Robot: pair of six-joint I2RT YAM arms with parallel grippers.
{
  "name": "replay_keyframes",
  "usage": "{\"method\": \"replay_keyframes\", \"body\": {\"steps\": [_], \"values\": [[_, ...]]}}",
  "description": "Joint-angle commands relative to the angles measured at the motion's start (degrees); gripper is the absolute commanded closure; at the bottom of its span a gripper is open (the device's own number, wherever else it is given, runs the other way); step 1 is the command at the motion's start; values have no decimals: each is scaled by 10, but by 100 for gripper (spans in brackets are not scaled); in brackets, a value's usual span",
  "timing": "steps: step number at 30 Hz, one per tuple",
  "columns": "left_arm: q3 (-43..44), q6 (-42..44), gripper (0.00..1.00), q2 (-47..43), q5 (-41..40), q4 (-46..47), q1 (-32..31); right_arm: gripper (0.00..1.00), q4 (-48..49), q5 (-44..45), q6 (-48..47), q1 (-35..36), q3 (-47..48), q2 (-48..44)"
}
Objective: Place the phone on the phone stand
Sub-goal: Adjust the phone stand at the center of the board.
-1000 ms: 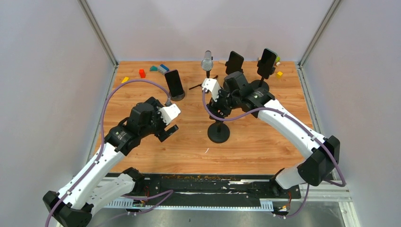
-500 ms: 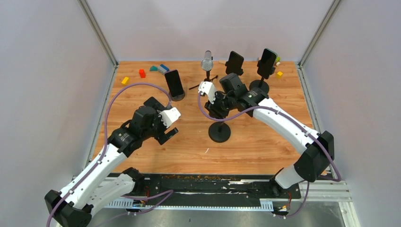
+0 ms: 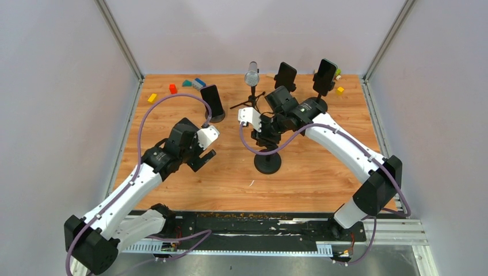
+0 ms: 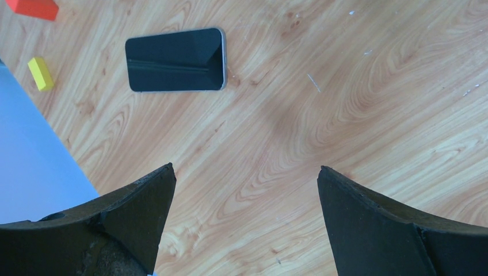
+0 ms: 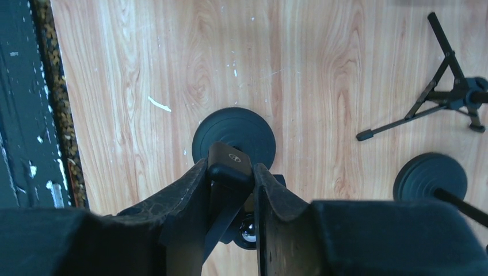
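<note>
A black phone (image 4: pixel 174 60) lies screen-up on the wooden table, below my left gripper (image 4: pixel 244 169), which is wide open with only bare wood between its fingers. In the top view the phone (image 3: pixel 212 101) is beneath the left gripper (image 3: pixel 204 156), mostly hidden by it. The phone stand has a round black base (image 3: pixel 268 163) and a thin pole. My right gripper (image 5: pixel 230 167) is shut on the stand's black clamp head (image 5: pixel 229 163), above the base (image 5: pixel 233 137). From above, the right gripper (image 3: pixel 259 131) hides the head.
Two other stands holding phones (image 3: pixel 285 75) (image 3: pixel 325 75) stand at the back right. A microphone on a tripod (image 3: pixel 252 75) stands at the back centre. Small coloured blocks (image 3: pixel 172 89) lie at the back left, and a yellow block (image 4: pixel 40 73) lies near the phone.
The right gripper has closed its fingers onto the stand's clamp head and shifted slightly left. The left arm has moved forward a little, its gripper still open.
</note>
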Motion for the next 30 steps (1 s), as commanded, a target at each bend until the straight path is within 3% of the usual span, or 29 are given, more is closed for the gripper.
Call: {"method": "replay_keyframes", "body": {"steps": [1, 11, 16, 22, 30], "values": [[37, -25, 0, 20, -9, 3, 18, 74, -54, -28, -120, 2, 48, 11], [70, -42, 0, 74, 24, -10, 82, 70, -92, -1, -203, 9, 80, 28], [83, -46, 0, 101, 18, -9, 117, 41, -92, 8, -178, 11, 98, 27], [125, -81, 0, 165, 68, 1, 190, 19, -50, -37, -96, 11, 88, -11], [175, -206, 0, 309, 121, 62, 241, 13, 71, -56, -16, 11, -18, -113]]}}
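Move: The right fingers are already shut on the phone stand's head; from that hand the tripod stands some 27 cm ahead and 6 cm left, the black stand with a phone 26 cm ahead and 6 cm right. The lying phone is about 17 cm ahead of the left hand, 8 cm to its left and 14 cm below; the upright phone holder is 23 cm ahead and 4 cm right of the left hand. Right hand twists the stand's head 15 degrees counter-clockwise, opens, rises 5 cm; left reaches forward-left towards lying phone. ##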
